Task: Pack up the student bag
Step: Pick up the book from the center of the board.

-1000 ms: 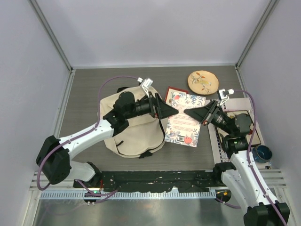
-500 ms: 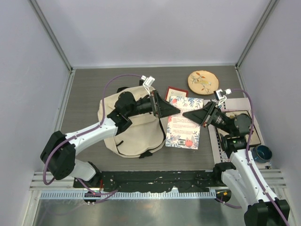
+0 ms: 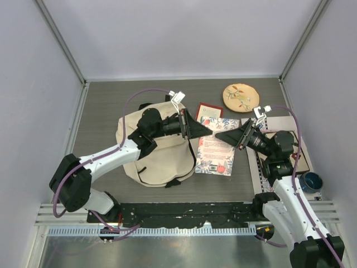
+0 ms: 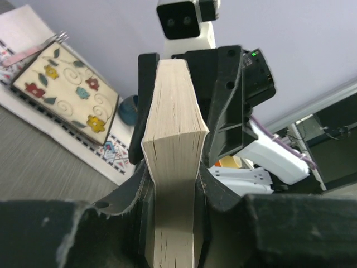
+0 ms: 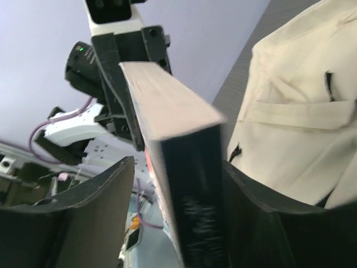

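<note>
The cream student bag (image 3: pixel 159 159) lies left of centre on the table and shows in the right wrist view as pale fabric (image 5: pixel 295 111). A thick book with a floral cover (image 3: pixel 216 153) is held up just right of it. My left gripper (image 3: pixel 203 130) is shut on the book's left side. Its page edge (image 4: pixel 173 123) is pinched between both fingers of that gripper (image 4: pixel 174 184). My right gripper (image 3: pixel 223 135) is at the book's other side, open. In the right wrist view a gap shows between the left finger of this gripper (image 5: pixel 178 167) and the book (image 5: pixel 167 106).
A red book (image 3: pixel 207 110) pokes out behind the floral one. A round tan embroidered disc (image 3: pixel 241 97) lies at the back. A floral board (image 4: pixel 67 89) on a patterned mat (image 3: pixel 285 124) and a blue bowl (image 3: pixel 310 181) sit at the right. Grey walls enclose the table.
My left gripper has closed onto the book. My right gripper's jaws have spread apart from it. The book and both grippers have stayed about where they were.
</note>
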Tool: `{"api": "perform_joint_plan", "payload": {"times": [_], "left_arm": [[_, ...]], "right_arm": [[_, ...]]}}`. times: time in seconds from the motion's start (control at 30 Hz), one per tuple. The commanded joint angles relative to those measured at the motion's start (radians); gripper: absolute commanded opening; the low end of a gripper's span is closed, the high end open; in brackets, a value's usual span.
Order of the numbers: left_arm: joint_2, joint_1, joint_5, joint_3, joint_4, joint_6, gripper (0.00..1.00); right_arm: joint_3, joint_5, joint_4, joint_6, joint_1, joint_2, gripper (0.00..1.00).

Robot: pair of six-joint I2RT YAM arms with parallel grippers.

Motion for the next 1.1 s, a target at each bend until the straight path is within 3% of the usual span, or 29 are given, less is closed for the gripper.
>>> {"api": "perform_joint_plan", "payload": {"times": [0.0, 0.03, 0.1, 0.13, 0.2, 0.23, 0.37, 0.47, 0.57, 0.63, 0.73, 0.93, 1.07], "left_arm": [[-0.071, 0.000, -0.113, -0.002, -0.143, 0.083, 0.00], [-0.092, 0.000, -0.153, -0.014, -0.194, 0.127, 0.00], [-0.173, 0.000, -0.329, -0.037, -0.335, 0.161, 0.00], [-0.204, 0.003, -0.412, -0.046, -0.389, 0.169, 0.00], [-0.316, 0.004, -0.581, -0.081, -0.552, 0.162, 0.00], [-0.362, 0.004, -0.765, -0.100, -0.595, 0.148, 0.00], [-0.555, 0.013, -0.975, -0.212, -0.632, 0.093, 0.00], [-0.657, 0.015, -1.071, -0.261, -0.658, 0.037, 0.00], [-0.726, 0.016, -1.134, -0.321, -0.667, -0.059, 0.00], [-0.762, 0.016, -1.138, -0.397, -0.545, -0.113, 0.00], [-0.764, 0.015, -1.151, -0.430, -0.494, -0.188, 0.00], [-0.712, 0.015, -1.108, -0.476, -0.347, -0.305, 0.00], [-0.657, 0.016, -1.063, -0.522, -0.155, -0.369, 0.00]], "right_arm": [[0.090, 0.142, -0.347, -0.220, 0.004, -0.016, 0.79], [0.097, 0.215, -0.392, -0.249, 0.004, -0.019, 0.85], [0.122, 0.321, -0.569, -0.311, 0.004, -0.030, 0.85], [0.123, 0.434, -0.613, -0.317, 0.004, -0.035, 0.85], [0.101, 0.512, -0.682, -0.302, 0.004, -0.052, 0.86], [0.085, 0.524, -0.684, -0.288, 0.004, -0.056, 0.86], [-0.030, 0.444, -0.542, -0.138, 0.004, -0.084, 0.86], [-0.151, 0.385, -0.280, 0.037, 0.024, -0.098, 0.86], [-0.238, 0.423, -0.253, 0.105, 0.108, -0.156, 0.86], [-0.257, 0.515, -0.262, 0.105, 0.165, -0.191, 0.86], [-0.251, 0.604, -0.255, 0.103, 0.261, -0.204, 0.86], [-0.263, 0.661, -0.051, 0.138, 0.413, -0.026, 0.86], [-0.246, 0.698, 0.104, 0.160, 0.505, 0.120, 0.86]]}}
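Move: The floral book is held between both hands, its middle roughly 4 cm to the right of the left hand and a few centimetres lower. The bag's middle, where the book is headed, lies about 20 cm left of the left hand, some 13 cm ahead and 30 cm below. The red-bordered book lies about 28 cm ahead of that hand and 7 cm to its right. From the right hand the bag is some 26 cm left, 15 cm ahead and 28 cm below. With its pinch on the floral book unchanged, the left hand dips and then swings some 20 cm left over the bag, ending about 10 cm lower and slightly forward, turning about 60 degrees counter-clockwise and tipping down. The right hand opens and comes free of the book's right edge, slips forward and right, then sinks about 14 cm in all while drawing back, tilts its open fingers down and finally edges left towards the bag's right side. ##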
